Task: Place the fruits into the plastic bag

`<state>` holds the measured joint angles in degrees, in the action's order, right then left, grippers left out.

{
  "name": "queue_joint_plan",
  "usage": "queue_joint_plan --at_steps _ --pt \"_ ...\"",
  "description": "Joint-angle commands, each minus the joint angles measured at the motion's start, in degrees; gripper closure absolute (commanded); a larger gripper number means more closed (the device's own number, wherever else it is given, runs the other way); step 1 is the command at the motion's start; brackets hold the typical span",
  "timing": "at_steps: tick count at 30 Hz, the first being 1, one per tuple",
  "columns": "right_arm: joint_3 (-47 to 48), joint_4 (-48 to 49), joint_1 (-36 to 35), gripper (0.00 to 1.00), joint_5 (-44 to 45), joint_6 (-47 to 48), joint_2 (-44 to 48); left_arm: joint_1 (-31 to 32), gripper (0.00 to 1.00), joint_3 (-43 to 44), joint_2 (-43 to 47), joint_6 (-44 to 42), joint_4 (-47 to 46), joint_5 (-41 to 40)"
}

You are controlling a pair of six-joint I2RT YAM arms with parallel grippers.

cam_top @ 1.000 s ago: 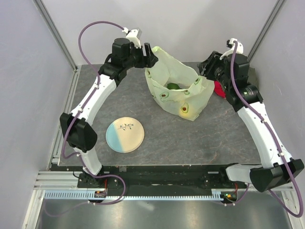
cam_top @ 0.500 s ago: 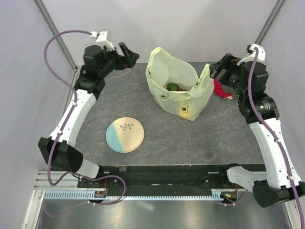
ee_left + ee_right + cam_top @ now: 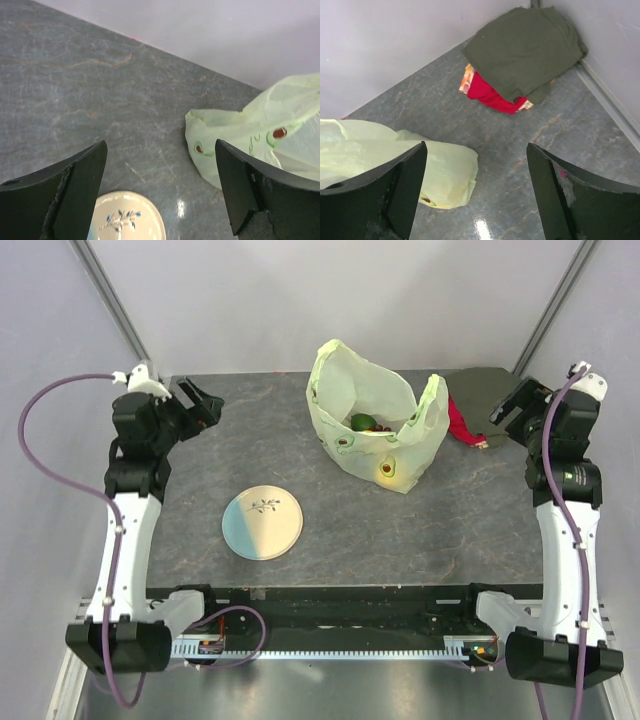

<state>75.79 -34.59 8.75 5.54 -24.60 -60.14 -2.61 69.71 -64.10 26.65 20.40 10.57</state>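
The pale green plastic bag [image 3: 400, 455] stands open at the back middle of the table, free of both grippers. Inside its mouth I see a green avocado [image 3: 362, 421] and a dark fruit [image 3: 383, 427]; other fruits are hidden. My left gripper [image 3: 203, 401] hovers open over the table's left side, well away from the bag. In the left wrist view the gripper [image 3: 160, 150] holds nothing, with the bag [image 3: 250, 132] ahead on the right. My right gripper [image 3: 512, 406] is open at the far right. In its wrist view the gripper [image 3: 476, 147] is empty, the bag [image 3: 395, 155] to its left.
A pale round plate [image 3: 262, 522] with a leaf sprig lies front left, in front and to the right of my left gripper. A dark green cloth [image 3: 525, 47] over a red cloth [image 3: 492, 95] lies in the back right corner. Walls close in on three sides.
Both arms have pulled back from the bag's handles to the table's sides. Both grippers opened and let the bag go; it stands by itself.
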Motion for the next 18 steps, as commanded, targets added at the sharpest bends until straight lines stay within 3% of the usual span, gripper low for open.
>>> queue_joint_plan --at_steps 1,9,18 --pt "-3.71 0.92 0.03 0.12 6.23 2.01 6.34 -0.02 0.05 -5.72 9.15 -2.13 2.62 -2.13" --pt "-12.68 4.09 -0.05 0.11 8.79 0.34 13.2 -0.02 0.04 -11.35 19.08 -4.68 2.88 -5.12" --pt "-14.35 4.97 0.04 0.11 8.08 -0.54 13.82 -0.11 0.04 -11.88 21.12 -5.47 3.85 -5.91"
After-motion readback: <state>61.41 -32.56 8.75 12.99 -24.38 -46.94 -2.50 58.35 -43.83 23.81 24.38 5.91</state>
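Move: Some 38 cm to the left hand's right and 7 cm farther out stands the filled plastic bag, its middle about 20 cm lower; the plate lies about 10 cm back and 10 cm to that hand's right, some 33 cm below. From the right hand the bag is roughly 27 cm to the left, 10 cm ahead and 21 cm down, while the dark cloth lies about 28 cm ahead, 6 cm right and 34 cm down. Drawing back from the bag with fingers still wide open and empty, both arms ease to a stop: the left goes about 8 cm back at nearly level height, its fingers tipping up slightly. The right backs off some 5 cm, drifting a little right and turning slightly clockwise, then sinks about 3.5 cm. Neither hand touches anything. ##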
